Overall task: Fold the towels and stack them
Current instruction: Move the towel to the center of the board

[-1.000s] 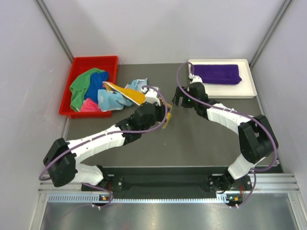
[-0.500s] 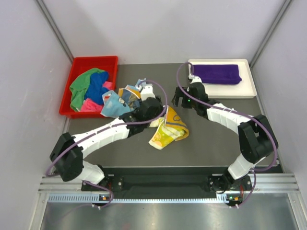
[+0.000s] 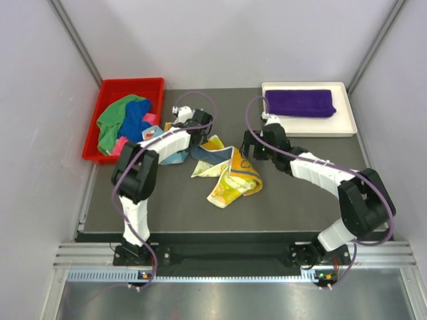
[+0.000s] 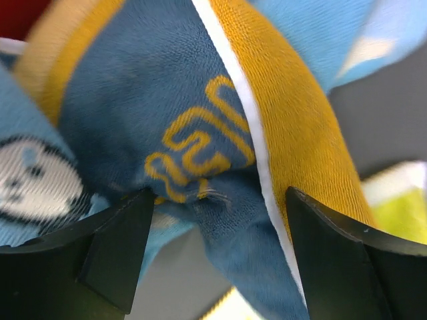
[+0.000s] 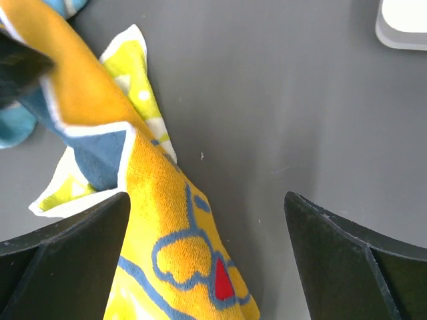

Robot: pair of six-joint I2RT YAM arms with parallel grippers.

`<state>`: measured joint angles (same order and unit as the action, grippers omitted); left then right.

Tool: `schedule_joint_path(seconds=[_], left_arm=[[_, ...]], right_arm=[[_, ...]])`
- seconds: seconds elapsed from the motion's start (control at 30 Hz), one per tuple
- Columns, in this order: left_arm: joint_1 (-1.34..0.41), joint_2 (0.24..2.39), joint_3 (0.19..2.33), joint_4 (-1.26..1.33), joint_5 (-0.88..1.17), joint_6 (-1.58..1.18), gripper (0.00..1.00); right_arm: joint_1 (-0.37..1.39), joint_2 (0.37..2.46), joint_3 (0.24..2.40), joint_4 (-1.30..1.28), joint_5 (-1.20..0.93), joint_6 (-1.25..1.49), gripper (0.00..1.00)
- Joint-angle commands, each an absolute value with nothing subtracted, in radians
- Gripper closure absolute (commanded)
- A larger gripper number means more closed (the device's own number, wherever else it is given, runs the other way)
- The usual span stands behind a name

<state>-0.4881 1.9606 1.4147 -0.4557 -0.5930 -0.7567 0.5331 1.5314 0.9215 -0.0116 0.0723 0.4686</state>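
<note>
A yellow, orange and blue towel [image 3: 228, 175] lies crumpled on the dark table, one corner stretching up-left. My left gripper [image 3: 199, 133] hovers over that corner; the left wrist view shows blue-and-orange cloth [image 4: 200, 120] loose between wide-apart jaws of the open left gripper [image 4: 220, 200]. My right gripper [image 3: 248, 149] is open just above the towel's right edge [image 5: 173, 253], touching nothing. A light-blue towel [image 3: 168, 152] lies beside the bin. A purple towel [image 3: 300, 103] lies folded flat in the white tray [image 3: 340, 127].
The red bin [image 3: 107, 90] at the back left holds green, blue and pink towels [image 3: 123, 123]. Grey walls close in the table on three sides. The left arm's elbow [image 3: 133, 170] stands over the table's left part.
My left gripper has opened and let go of the towel, which dropped onto the table. The left arm swung back toward the bin. The right gripper moved slightly toward the towel.
</note>
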Motion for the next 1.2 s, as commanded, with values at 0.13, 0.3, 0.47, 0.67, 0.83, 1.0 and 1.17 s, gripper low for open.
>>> schedule_joint_path(seconds=[0.13, 0.3, 0.47, 0.67, 0.83, 1.0, 1.17], left_arm=[[-0.439, 2.111, 1.526, -0.489, -0.517, -0.733, 0.22], [-0.410, 2.128, 1.520, -0.468, -0.506, -0.732, 0.73], [-0.407, 2.042, 1.434, -0.367, -0.486, -0.713, 1.00], [-0.405, 1.996, 1.450, -0.376, -0.476, -0.675, 1.00], [-0.400, 1.930, 1.477, -0.368, -0.477, -0.644, 1.00], [-0.370, 1.875, 1.545, -0.420, -0.509, -0.634, 1.00], [-0.249, 1.847, 1.705, -0.518, -0.520, -0.635, 1.00]], right_arm=[[0.549, 1.424, 0.894, 0.003, 0.103, 0.453, 0.02], [0.558, 1.375, 0.865, 0.003, 0.098, 0.442, 0.02], [0.601, 1.419, 0.888, 0.009, 0.022, 0.404, 0.02], [0.641, 1.534, 0.942, 0.003, 0.020, 0.387, 0.03], [0.663, 1.522, 0.946, -0.046, 0.135, 0.377, 0.03], [0.670, 1.399, 0.905, -0.094, 0.239, 0.399, 0.01], [0.676, 1.347, 0.888, -0.109, 0.229, 0.410, 0.00]])
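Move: The crumpled blue fold of the yellow towel lies almost under my left hand, about 2 cm ahead, 1 cm left and 4 cm below. The rest of that towel trails back from it, its middle some 10 cm right and 15 cm back of my hand. The light blue towel lies about 9 cm left and 2 cm back, the red bin roughly 23 cm left and 2 cm ahead. From my right hand the fold is about 7 cm forward, 16 cm left and 8 cm below. I lower my left hand nearly 4 cm, easing slightly forward and left into the yellow towel's blue fold, close my fingers on it and pause. Then I lift the pinched fold about 10 cm, speeding up, drifting forward and left. My empty right hand, still open, draws back about 4 cm, rising, dipping leftward towards the table, then rising again while easing back right. ##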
